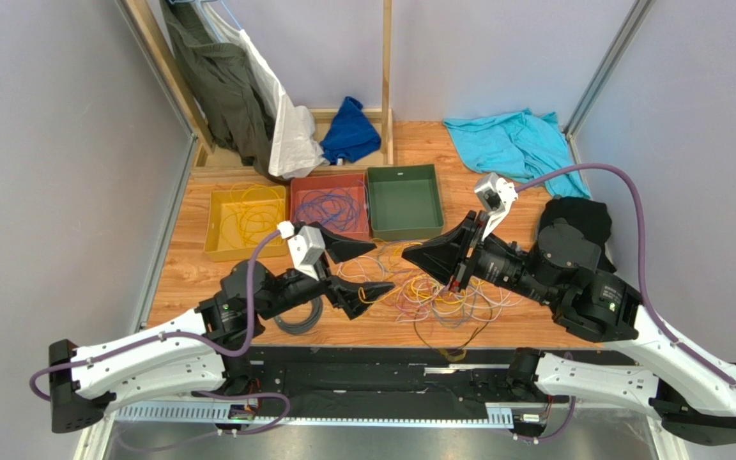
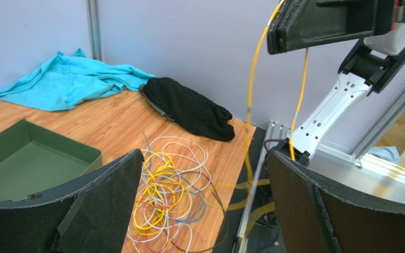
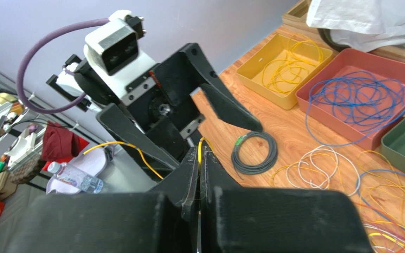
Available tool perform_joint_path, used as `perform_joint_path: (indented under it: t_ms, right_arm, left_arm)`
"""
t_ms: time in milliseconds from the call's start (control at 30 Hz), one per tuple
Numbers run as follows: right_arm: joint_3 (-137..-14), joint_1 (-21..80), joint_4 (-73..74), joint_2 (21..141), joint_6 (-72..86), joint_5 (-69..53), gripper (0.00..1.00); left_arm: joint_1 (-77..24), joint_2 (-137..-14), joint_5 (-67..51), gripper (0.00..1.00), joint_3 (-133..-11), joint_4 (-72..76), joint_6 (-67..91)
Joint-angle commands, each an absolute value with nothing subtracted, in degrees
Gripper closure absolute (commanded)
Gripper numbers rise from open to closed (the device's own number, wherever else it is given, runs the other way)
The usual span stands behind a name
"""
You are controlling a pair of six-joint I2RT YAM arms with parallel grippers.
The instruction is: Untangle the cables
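The cables (image 1: pixel 449 297) lie in a loose tangle of yellow, white, blue and reddish loops on the wooden table (image 1: pixel 525 321), in front of my right gripper (image 1: pixel 407 254). That gripper (image 3: pixel 200 154) is shut on one yellow cable (image 3: pixel 120 145), which hangs down from it (image 2: pixel 250 95). My left gripper (image 1: pixel 383 268) stands wide open just left of the tangle (image 2: pixel 167 200), a yellow cable between its fingers (image 2: pixel 104 205). A small black coil with a green tag (image 3: pixel 253 153) lies below the left gripper (image 1: pixel 300 316).
At the back stand a yellow tray (image 1: pixel 218 251) with yellow cables, a red tray (image 1: pixel 297 206) with blue cables and a green tray (image 1: pixel 403 230). A black cloth (image 2: pixel 194 108) and a teal cloth (image 2: pixel 67 79) lie at the right.
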State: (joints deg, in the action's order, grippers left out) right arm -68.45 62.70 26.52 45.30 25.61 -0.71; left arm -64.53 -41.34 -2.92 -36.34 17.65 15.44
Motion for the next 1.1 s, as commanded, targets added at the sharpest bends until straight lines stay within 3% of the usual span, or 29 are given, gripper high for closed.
perform_joint_path:
  t_ms: [0,133,200,300,333,433,467,500,600,800,1067]
  right_arm:
    - [-68.12,62.49,22.59,45.97,27.68,-4.30,1.00]
    - [-67.77,62.49,21.97,46.23,28.48,-5.97,1.00]
    - [-67.68,62.49,21.97,46.14,28.48,-6.06,1.00]
    - [-67.33,62.49,22.76,45.44,27.69,-4.75,1.00]
    - [-66.80,62.49,23.02,44.83,27.51,-3.96,1.00]
    - [-65.31,62.49,23.29,43.60,26.99,-1.77,0.98]
    - [-64.26,62.49,23.81,43.42,26.90,-1.24,0.87]
    - [-63.81,62.49,24.17,43.42,26.81,-0.62,0.62]
    - [-61.44,62.58,25.05,43.33,26.89,2.63,0.34]
    - [-57.84,62.49,25.66,43.42,27.33,6.24,0.23]
    - [-51.34,62.49,26.81,38.94,29.09,8.35,0.23]
  left_arm:
    - [-64.69,-44.91,-5.10,0.03,-38.93,24.69,13.19]
    - [-64.69,-48.77,-5.80,0.05,-39.81,26.36,12.92]
    - [-64.78,-49.92,-7.55,0.14,-40.51,27.16,12.57]
    - [-64.78,-51.33,-8.62,0.84,-42.71,23.48,11.43]
    - [-64.69,-50.89,-7.48,1.00,-43.50,21.20,11.51]
    - [-64.60,-47.92,-0.73,1.00,-44.82,13.82,11.77]
    - [-64.60,-47.03,4.00,1.00,-45.78,9.36,11.95]
    - [-64.16,-46.06,6.13,1.00,-46.49,6.79,12.39]
    - [-62.59,-43.25,14.05,1.00,-49.83,-3.75,14.14]
    - [-57.67,-42.19,21.79,1.00,-58.08,-18.44,17.66]
    - [-45.36,-47.89,28.64,1.00,-72.32,-35.41,19.87]
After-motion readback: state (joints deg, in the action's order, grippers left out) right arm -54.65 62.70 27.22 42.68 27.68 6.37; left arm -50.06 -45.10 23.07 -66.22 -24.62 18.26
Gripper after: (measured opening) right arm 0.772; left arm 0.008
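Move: The yellow cable hanging from the closed right fingers passes about 4 cm to the right of the open left hand, 1 cm ahead and 1 cm lower; from the right hand that stretch is some 6 cm below, 1 cm left and 1 cm back. On the table, some 32 cm below the left hand, the red bin lies about 21 cm ahead and 10 cm left, the yellow bin 18 cm ahead and 27 cm left, and the cable tangle 3 cm ahead and 15 cm right. The left hand eases about 4 cm right and slightly down with open fingers around the hanging yellow cable, pinches it shut, then swings back left some 16 cm while going forward and up towards the yellow bin, turning about 40 degrees counter-clockwise and keeping its hold. The right hand keeps its grip until the left has closed, then opens to let go of the cable and sinks about 10 cm towards the tangle, fingers staying open. ##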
